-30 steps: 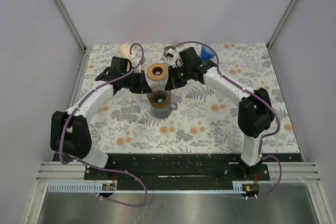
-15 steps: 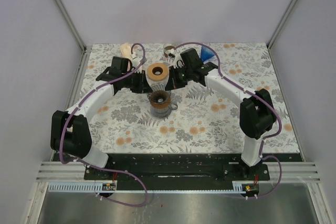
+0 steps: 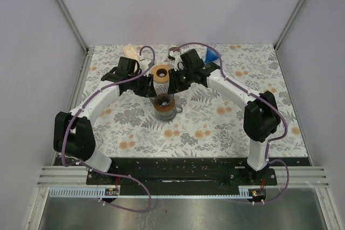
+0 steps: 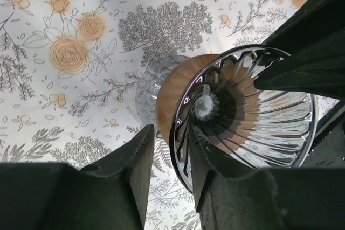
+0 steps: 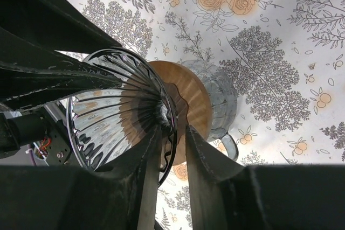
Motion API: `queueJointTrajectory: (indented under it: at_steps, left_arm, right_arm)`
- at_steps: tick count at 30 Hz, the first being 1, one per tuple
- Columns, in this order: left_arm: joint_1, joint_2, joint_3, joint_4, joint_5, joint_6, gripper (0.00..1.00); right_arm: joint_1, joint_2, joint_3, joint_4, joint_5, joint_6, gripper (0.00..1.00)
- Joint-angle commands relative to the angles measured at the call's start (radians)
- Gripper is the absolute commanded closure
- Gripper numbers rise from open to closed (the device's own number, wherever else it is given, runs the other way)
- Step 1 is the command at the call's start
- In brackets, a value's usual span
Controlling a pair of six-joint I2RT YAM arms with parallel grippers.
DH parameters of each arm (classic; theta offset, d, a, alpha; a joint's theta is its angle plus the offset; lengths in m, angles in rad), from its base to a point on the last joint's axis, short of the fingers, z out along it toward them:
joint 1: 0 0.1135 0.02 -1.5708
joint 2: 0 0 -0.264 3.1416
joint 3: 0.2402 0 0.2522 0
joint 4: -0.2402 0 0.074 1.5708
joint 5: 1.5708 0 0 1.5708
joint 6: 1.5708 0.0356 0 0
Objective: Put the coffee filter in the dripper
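Note:
The glass dripper (image 3: 163, 100) with its wooden collar (image 4: 172, 84) sits on a small glass server (image 3: 163, 113) mid-table. My left gripper (image 4: 171, 133) straddles the dripper's (image 4: 253, 117) rim, open, with the outer finger well clear of the glass. From the other side my right gripper (image 5: 173, 130) straddles the rim of the dripper (image 5: 108, 111) too, open, one finger inside and one outside. From above, the left gripper (image 3: 150, 89) and right gripper (image 3: 173, 87) flank the dripper. Its ribbed inside is bare glass. I cannot pick out the coffee filter with certainty in any view.
A round tan-topped, white-sided thing (image 3: 161, 72) stands just behind the dripper, between the two wrists. At the back lie a cream paper-like thing (image 3: 129, 51), a small metal piece (image 3: 172, 53) and a blue funnel (image 3: 212, 55). The server's handle (image 5: 230, 146) points to the right.
Both pairs of jaws have parted from the dripper's rim, where they were shut. Both wrists have shifted slightly toward each other. The dripper stays on the server.

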State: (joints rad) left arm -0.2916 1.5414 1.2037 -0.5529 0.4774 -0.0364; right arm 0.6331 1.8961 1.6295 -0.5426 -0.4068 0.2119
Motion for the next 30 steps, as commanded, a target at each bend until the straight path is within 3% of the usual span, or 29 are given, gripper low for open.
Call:
queueJointTrajectory:
  at_steps: [1, 11, 18, 24, 30]
  left_arm:
    - [0.002, -0.036, 0.022, -0.071, -0.068, 0.041, 0.61]
    - [0.002, -0.086, 0.066, -0.073, -0.020, 0.041, 0.43]
    - [0.002, -0.083, 0.129, -0.094, -0.049, 0.050, 0.39]
    - [0.009, -0.070, 0.246, -0.056, -0.213, 0.076, 0.36]
    - [0.016, 0.003, 0.278, 0.111, -0.524, 0.098, 0.41]
  right_arm:
    - [0.017, -0.005, 0.061, -0.053, 0.017, -0.039, 0.66]
    - [0.017, -0.015, 0.081, -0.060, -0.001, -0.039, 0.55]
    - [0.017, -0.041, 0.104, -0.074, -0.004, -0.054, 0.47]
    - [0.017, -0.115, 0.125, -0.072, 0.060, -0.086, 0.45]
    - [0.016, -0.180, 0.087, -0.050, 0.242, -0.134, 0.43]
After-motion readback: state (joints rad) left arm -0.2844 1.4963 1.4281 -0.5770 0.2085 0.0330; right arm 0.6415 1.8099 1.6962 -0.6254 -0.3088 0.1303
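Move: The coffee filters lie flat on the table, about 30 cm ahead of the left hand, 12 cm to its left and 15 cm lower; the tan ring lies roughly 23 cm ahead, 3 cm right and equally low. The dripper's middle is some 4 cm right of the left hand, 1 cm back and 4 cm below. From the right hand that middle is about 4 cm left, 1 cm back and 4 cm below, and the filters some 30 cm ahead, 20 cm left. Both hands, their fingers already parted around the dripper's rim on either side, open wider and come clear; the left eases back about 1 cm, then climbs some 9 cm while swinging forward and a little left over the table towards the coffee filters, its fingers tipping up and outward by some 20 degrees. The right hand hardly stirs at first, then rises about 5 cm off the rim, edging slightly right and tilting its fingers up a little. ##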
